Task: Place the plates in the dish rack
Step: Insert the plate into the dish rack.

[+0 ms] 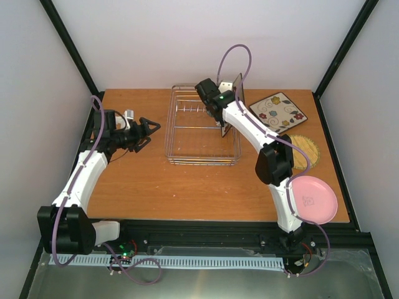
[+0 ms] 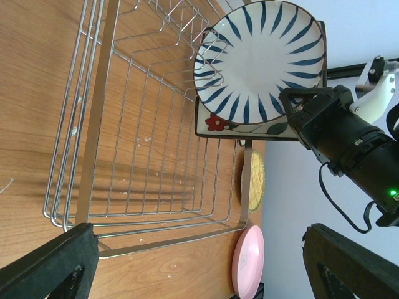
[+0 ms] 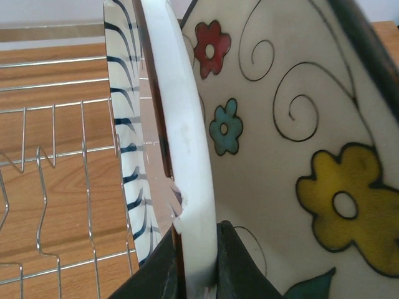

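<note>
My right gripper (image 1: 232,94) is shut on the rim of the round striped plate (image 1: 238,91), holding it upright over the far right end of the dish rack (image 1: 202,134). In the right wrist view the plate's white edge (image 3: 187,156) sits between my fingers (image 3: 240,261), near the rack's wires (image 3: 56,162). In the left wrist view the plate's striped face (image 2: 262,62) is above the rack (image 2: 156,156). The floral plate (image 1: 279,112), the tan woven plate (image 1: 307,152) and the pink plate (image 1: 312,199) lie on the table to the right. Left of the rack, my left gripper (image 1: 146,134) stands open and empty.
The right arm's elbow (image 1: 274,163) overlaps the tan plate's near edge. Black frame posts and white walls close in the table (image 1: 156,187) on three sides. In the left wrist view the tan plate (image 2: 255,180) and the pink plate (image 2: 248,261) lie beyond the rack.
</note>
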### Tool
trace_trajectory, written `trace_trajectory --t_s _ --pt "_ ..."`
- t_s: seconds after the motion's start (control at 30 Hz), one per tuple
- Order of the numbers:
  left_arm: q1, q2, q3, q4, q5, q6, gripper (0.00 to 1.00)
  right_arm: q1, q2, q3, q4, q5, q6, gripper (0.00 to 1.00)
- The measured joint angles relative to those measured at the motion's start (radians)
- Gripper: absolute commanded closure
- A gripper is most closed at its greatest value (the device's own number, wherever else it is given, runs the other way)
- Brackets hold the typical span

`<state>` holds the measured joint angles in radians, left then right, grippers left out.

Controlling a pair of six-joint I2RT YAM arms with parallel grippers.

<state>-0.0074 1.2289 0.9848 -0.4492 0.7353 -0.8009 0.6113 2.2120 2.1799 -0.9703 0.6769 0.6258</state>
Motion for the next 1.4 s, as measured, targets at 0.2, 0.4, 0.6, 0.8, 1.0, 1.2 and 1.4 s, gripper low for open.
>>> trace_trajectory --t_s 0.2,0.4,0.6,0.8,1.0,1.2,1.4 --pt "0.001 0.000 0.000 0.000 0.000 0.000 0.10 0.000 0.011 0.000 -0.002 -0.016 0.010 0.97" --pt "0.001 0.000 0.000 0.000 0.001 0.000 0.10 0.000 0.013 -0.010 -0.010 -0.027 0.031 0.97" --pt "0.001 0.000 0.000 0.000 0.001 0.000 0.10 -0.002 0.013 -0.042 0.017 -0.034 0.050 0.94" --pt "0.001 0.000 0.000 0.000 0.001 0.001 0.10 0.000 0.013 -0.042 0.031 -0.037 0.054 0.66" --pt "0.001 0.001 0.000 -0.001 0.002 0.007 0.10 -0.001 0.012 -0.042 0.039 -0.034 0.061 0.62" --pt "0.002 0.006 0.000 0.000 0.002 0.008 0.10 0.000 0.007 -0.042 0.016 -0.035 0.079 0.61" --pt "0.004 0.006 0.000 0.000 0.002 0.008 0.10 0.003 -0.031 -0.066 -0.022 -0.039 0.109 0.62"
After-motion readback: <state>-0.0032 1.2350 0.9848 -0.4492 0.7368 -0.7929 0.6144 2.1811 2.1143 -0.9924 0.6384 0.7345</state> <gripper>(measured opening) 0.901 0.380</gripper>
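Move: My right hand holds the striped plate upright by its near, upper rim. The seat in the dish rack for the plate lies about 5 cm ahead and 15 cm below. The upright floral plate's middle is 6 cm ahead, 5 cm right and 6 cm below; the flat floral plate lies some 5 cm ahead and 20 cm right, down on the table. From my left hand, that seat is about 16 cm ahead, 21 cm right and 18 cm below. With my right hand I lower the striped plate about 2 cm further into the rack, just left of the upright floral plate, then pause and open the fingers to a bit over a third, letting go of the rim. Then I start easing back about 1.5 cm, rising slightly, fingers still straddling the rim. ##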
